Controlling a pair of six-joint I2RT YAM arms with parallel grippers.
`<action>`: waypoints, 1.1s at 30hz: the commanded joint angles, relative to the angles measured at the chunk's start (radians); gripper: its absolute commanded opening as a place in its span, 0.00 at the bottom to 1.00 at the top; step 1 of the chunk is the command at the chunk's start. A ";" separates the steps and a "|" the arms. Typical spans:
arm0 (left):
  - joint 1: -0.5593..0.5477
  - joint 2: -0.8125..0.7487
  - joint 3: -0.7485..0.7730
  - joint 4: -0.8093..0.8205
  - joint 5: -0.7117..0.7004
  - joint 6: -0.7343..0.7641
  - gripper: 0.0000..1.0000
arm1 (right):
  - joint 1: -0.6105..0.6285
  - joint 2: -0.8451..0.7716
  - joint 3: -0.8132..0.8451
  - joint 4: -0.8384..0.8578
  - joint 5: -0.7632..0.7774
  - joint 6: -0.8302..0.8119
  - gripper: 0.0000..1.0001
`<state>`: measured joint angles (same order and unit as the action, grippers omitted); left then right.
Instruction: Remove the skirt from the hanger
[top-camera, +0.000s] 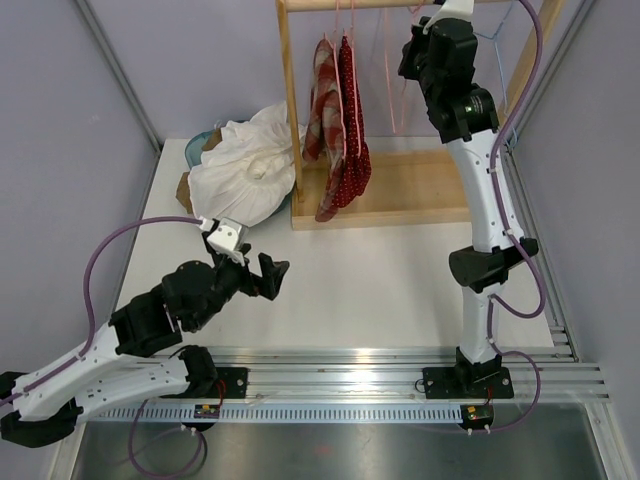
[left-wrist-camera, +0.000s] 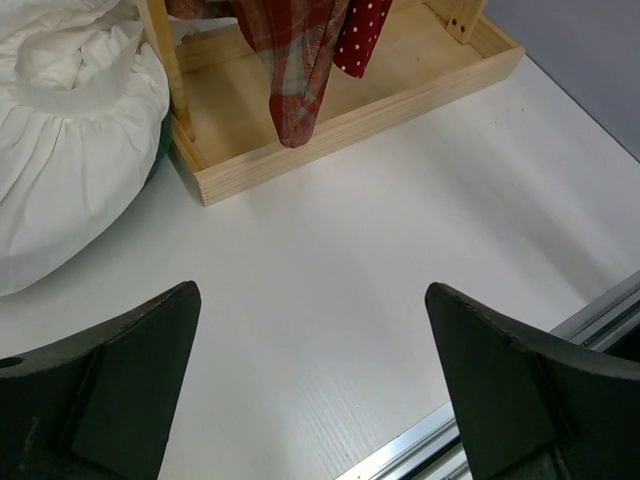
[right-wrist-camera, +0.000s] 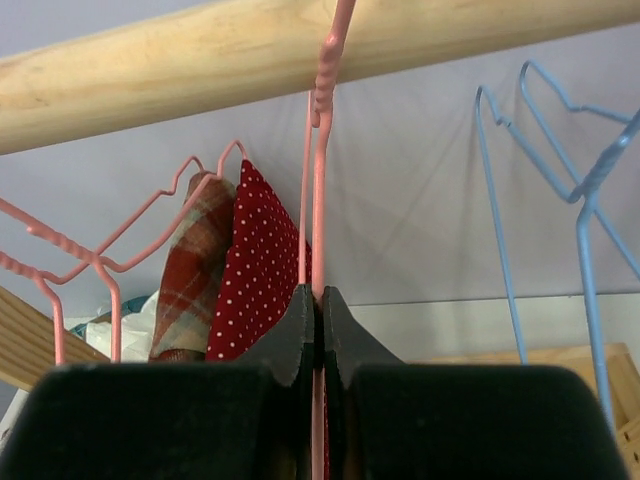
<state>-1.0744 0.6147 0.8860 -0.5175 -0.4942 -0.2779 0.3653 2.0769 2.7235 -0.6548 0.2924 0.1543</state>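
Two skirts hang side by side on pink hangers from the wooden rail (right-wrist-camera: 300, 50): a plaid skirt (top-camera: 322, 100) (right-wrist-camera: 195, 270) and a red polka-dot skirt (top-camera: 350, 130) (right-wrist-camera: 260, 270). Just right of them hangs another pink hanger (right-wrist-camera: 318, 200) (top-camera: 390, 80), which looks bare. My right gripper (right-wrist-camera: 319, 300) (top-camera: 425, 20) is raised to the rail and shut on this hanger's wire stem below the hook. Well above the table, my left gripper (left-wrist-camera: 310, 290) (top-camera: 272, 272) stands open and holds nothing. It is well short of the rack.
The rack has a wooden base tray (top-camera: 400, 190) (left-wrist-camera: 330, 110) and an upright post (top-camera: 290, 100). A heap of white cloth (top-camera: 245, 170) (left-wrist-camera: 60, 150) lies left of the post. Blue wire hangers (right-wrist-camera: 580, 200) hang at the rail's right end. A metal rail (top-camera: 380, 360) runs along the table's near edge.
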 joint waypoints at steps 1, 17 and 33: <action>-0.001 0.002 -0.021 0.076 -0.021 0.009 0.99 | -0.016 -0.011 -0.037 0.084 -0.039 0.053 0.00; -0.001 0.017 0.017 0.045 -0.009 -0.009 0.99 | -0.025 -0.179 -0.284 -0.014 -0.003 0.067 0.46; 0.001 -0.010 0.062 -0.162 -0.317 0.002 0.99 | 0.098 -0.404 -0.371 -0.051 -0.231 0.055 1.00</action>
<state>-1.0744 0.6281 0.9466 -0.6563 -0.6735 -0.2707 0.3859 1.6363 2.3024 -0.6865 0.1768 0.2329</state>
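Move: The wooden rod is where the pink hanger, already pinched in the right fingers, is being taken: its hanging spot lies about 9 cm above the right hand and 1 cm ahead, straight in line. From that hand, the red polka-dot skirt hangs some 11 cm left, 1 cm ahead and 12 cm below; the blue hangers are about 13 cm right, 1 cm ahead and 3 cm below. From the left hand, that rod spot is about 35 cm ahead, 29 cm right and 28 cm higher. The empty pink hanger is lowered about 6 cm onto the wooden rod by the right hand, which tips down some 10 degrees; the fingers then open wide and let go of it, and the hand backs away about 12 cm, rising and levelling out. The left hand, open and empty, waits, then swings about 4 cm left, turning some 10 degrees counter-clockwise. ##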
